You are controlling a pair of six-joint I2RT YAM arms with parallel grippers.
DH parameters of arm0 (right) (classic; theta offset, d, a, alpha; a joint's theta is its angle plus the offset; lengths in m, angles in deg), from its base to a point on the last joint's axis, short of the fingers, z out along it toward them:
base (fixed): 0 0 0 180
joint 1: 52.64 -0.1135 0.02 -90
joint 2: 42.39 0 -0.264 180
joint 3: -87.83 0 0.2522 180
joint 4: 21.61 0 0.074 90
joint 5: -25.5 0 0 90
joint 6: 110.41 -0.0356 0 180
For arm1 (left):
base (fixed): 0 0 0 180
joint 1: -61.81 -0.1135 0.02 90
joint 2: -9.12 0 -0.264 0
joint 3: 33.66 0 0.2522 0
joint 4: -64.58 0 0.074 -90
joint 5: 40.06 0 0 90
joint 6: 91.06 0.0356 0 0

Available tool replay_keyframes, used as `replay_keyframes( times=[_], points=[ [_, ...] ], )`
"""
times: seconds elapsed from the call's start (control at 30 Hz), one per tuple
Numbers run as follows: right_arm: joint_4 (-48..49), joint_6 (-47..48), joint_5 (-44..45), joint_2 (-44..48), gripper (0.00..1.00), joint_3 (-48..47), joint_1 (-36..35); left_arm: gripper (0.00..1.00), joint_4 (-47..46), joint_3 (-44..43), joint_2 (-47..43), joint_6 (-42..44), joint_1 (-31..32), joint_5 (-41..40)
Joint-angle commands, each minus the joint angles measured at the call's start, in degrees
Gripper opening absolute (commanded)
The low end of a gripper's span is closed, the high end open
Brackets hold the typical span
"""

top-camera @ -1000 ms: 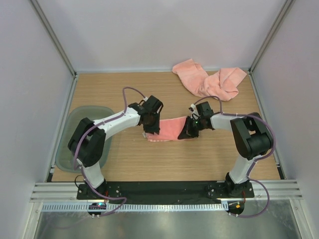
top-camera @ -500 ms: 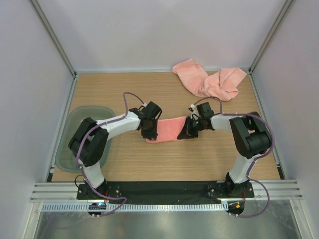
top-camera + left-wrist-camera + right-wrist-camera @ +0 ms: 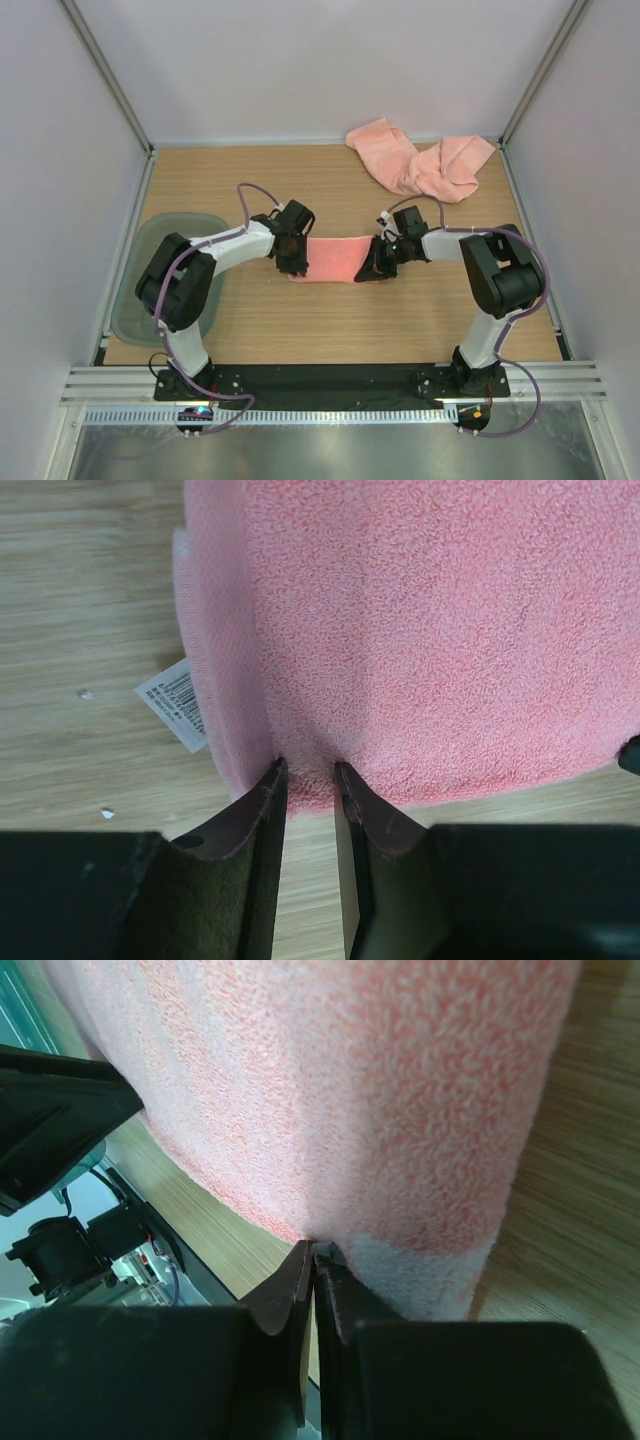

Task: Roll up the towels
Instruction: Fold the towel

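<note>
One salmon-pink towel lies stretched flat on the wooden table between my two grippers. My left gripper is shut on its left end; in the left wrist view the left gripper pinches the near edge of the towel beside a white label. At the other end my right gripper is shut on the edge of the same cloth. The right wrist view has the right gripper closed tight on a thin fold of the towel. Another towel lies crumpled in a heap at the back right.
A translucent grey-green tray sits at the table's left edge, beside the left arm's base. White walls and metal posts close in the table on three sides. Bare wood lies between the held towel and the arm bases.
My left gripper has moved left and a little nearer with the towel's end. The towel, slanted before, now lies straighter and tauter. The right gripper has barely moved.
</note>
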Motion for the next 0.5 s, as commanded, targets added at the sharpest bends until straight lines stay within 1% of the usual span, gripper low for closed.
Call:
replay_keyframes(
  times=[0.0,0.13,0.2,0.27,0.3,0.37,0.4,0.47],
  points=[
    [-5.9,3.2,4.6,1.7,0.11,-0.5,0.4,0.27,1.7,0.0,1.2,3.0,-2.1,-4.1],
    [-9.9,3.7,6.8,3.4,0.13,0.0,0.3,0.27,3.8,-3.0,2.2,3.5,-3.5,-4.4],
    [-10.4,3.1,6.4,4.1,0.13,0.3,0.3,0.27,4.6,-3.8,2.2,3.4,-3.5,-4.3],
    [-10.7,2.5,5.1,6.3,0.15,0.4,0.3,0.27,4.9,-5.1,1.9,3.4,-3.5,-4.5],
    [-10.8,2.3,4.8,7.2,0.19,0.2,0.2,0.27,5.0,-5.7,1.4,3.3,-3.4,-4.6],
    [-12.3,2.2,4.1,10.1,0.23,-1.5,0.2,0.28,5.9,-7.2,1.2,3.3,-3.5,-4.7],
    [-12.7,2.1,3.5,10.8,0.31,-2.3,0.2,0.28,6.3,-7.7,1.0,3.3,-3.5,-4.8],
    [-14.4,1.9,1.6,11.9,0.42,-5.1,0.2,0.28,7.5,-9.0,0.7,3.0,-3.5,-4.7]
  ],
)
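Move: The left fingertips are on the folded towel's near-left corner, directly under them; the towel's middle lies about 8 cm to their right and 3 cm ahead, and the green tub some 30 cm to their left, level with them. The right fingers hold the near-right corner, right at their tips, with the towel's middle roughly 9 cm to the left and 4 cm ahead. The crumpled towels lie about 27 cm ahead and 13 cm right of that hand. Bearing on the near-left corner with barely parted fingers, the left hand drags the towel's left end about 3 cm forward and to the left, beginning to rise late on. The right fingers open and let go of the near-right corner as that hand draws roughly 2 cm back and slightly right, then lifts a good 2 cm. ##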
